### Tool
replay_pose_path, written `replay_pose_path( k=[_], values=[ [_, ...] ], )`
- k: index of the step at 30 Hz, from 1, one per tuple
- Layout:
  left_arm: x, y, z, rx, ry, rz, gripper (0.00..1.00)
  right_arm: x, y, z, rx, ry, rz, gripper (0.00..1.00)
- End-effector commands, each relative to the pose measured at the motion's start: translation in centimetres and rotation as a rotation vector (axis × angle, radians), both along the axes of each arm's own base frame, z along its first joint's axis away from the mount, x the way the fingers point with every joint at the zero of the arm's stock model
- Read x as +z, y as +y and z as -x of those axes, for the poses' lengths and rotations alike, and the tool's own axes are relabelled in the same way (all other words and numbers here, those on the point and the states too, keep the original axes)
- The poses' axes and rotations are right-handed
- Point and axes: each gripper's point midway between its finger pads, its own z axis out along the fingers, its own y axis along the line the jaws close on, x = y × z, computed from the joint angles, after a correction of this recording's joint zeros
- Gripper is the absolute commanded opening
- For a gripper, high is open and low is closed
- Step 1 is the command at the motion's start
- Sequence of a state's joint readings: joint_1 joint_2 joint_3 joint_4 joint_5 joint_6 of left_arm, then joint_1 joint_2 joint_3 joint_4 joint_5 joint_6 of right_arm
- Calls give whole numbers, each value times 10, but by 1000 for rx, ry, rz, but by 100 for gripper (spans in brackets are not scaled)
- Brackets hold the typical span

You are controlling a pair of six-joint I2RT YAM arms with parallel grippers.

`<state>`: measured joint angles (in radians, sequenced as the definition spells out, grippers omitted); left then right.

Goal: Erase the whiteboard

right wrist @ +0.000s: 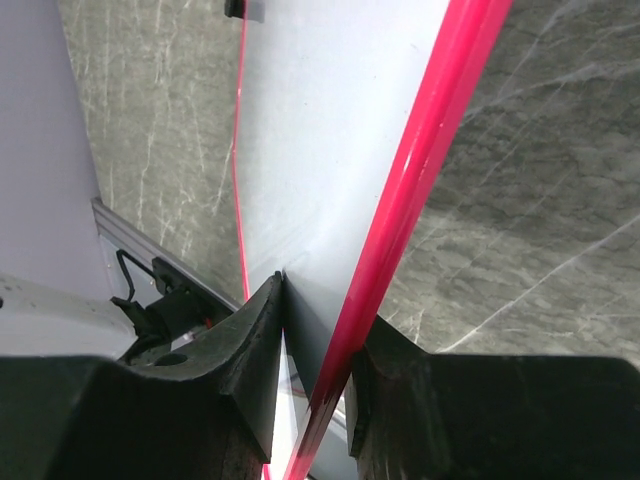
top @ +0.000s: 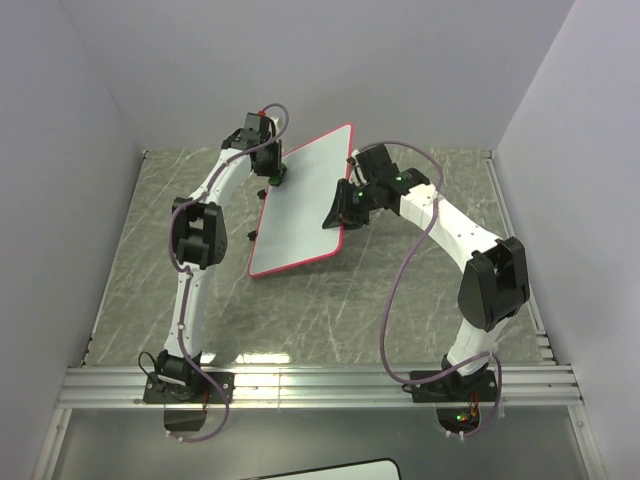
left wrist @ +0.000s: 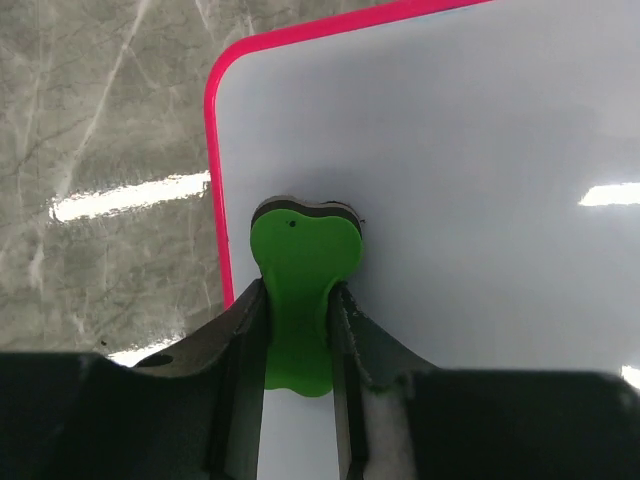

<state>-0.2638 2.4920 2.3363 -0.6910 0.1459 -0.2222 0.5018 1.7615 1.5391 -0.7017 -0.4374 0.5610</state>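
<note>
The whiteboard (top: pixel 300 200) is a white panel with a red-pink frame, tilted up off the marble table. My right gripper (top: pixel 338 212) grips its right edge. In the right wrist view the right gripper (right wrist: pixel 320 300) has one finger on the whiteboard's (right wrist: pixel 330 150) face and the other against the frame. My left gripper (top: pixel 275 178) is at the board's left side. The left wrist view shows the left gripper (left wrist: pixel 297 290) shut on a green eraser (left wrist: pixel 300 250), pressed flat on the whiteboard (left wrist: pixel 450 180) near a rounded corner. No scribbles show.
The grey marble tabletop (top: pixel 420 300) lies under and around the board. Pale walls close in on the left, back and right. An aluminium rail (top: pixel 320 385) runs along the near edge by the arm bases. A small black clip (top: pixel 252 236) sits on the board's left edge.
</note>
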Motion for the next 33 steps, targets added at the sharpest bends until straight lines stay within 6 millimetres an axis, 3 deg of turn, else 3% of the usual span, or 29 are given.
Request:
replay_pose_path(
  k=[1,4,7,8,11,13,19,22,25,27,28,29,30,31,32,33],
  values=[
    [-75,-46,61,-102,241,-56,0,-56,6,57,287,57,158,0],
    [-45,-74,57,-189,170,28,0,-56,8,55,288,58,160,0],
    [5,-118,65,-338,89,181,0,-54,11,52,290,55,165,0],
    [30,-133,73,-411,67,259,0,-54,12,51,290,54,167,0],
    [70,-160,96,-549,27,357,0,-54,12,51,288,57,170,0],
    [90,-167,111,-614,14,398,0,-56,13,52,288,58,163,0],
    [98,-161,119,-629,19,407,0,-61,14,55,291,67,162,0],
    [88,-147,104,-535,19,345,0,-61,16,55,289,64,157,0],
    [75,-106,67,-311,-1,225,0,-60,16,54,286,56,152,0],
    [79,-66,42,-149,-16,234,0,-61,16,54,284,55,152,0],
    [80,-48,42,-89,-4,251,0,-60,16,53,284,50,149,0],
    [83,-16,31,30,9,307,0,-62,16,53,282,49,154,0],
    [109,2,23,83,-62,351,0,-60,16,52,284,41,153,0],
    [87,21,29,149,-10,358,0,-60,16,52,285,38,154,0],
    [88,50,24,228,-12,374,0,-59,17,50,285,32,153,0],
    [86,64,29,263,-2,360,0,-60,17,50,286,32,155,0]
  ],
)
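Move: The left hand, holding the green eraser on the whiteboard, has the board's middle about 9 cm to its right, 10 cm back and some 5 cm higher. The far left corner lies roughly 6 cm straight ahead; a black clip sits some 5 cm to its left, level with it and about 7 cm below. From the right hand, which grips the raised right edge, the board's middle lies about 10 cm left, 15 cm ahead and slightly lower. Rightward and up the slope of the tilted whiteboard goes the left hand, about 13 cm right, 11 cm up and 7 cm back, rolling its right side up and turning clockwise some 25 degrees; then it turns back and sweeps about 9 cm left, dipping slightly and unwinding that turn. Its fingers keep the green eraser against the board. The right hand stays nearly in place, still pinching the edge. ##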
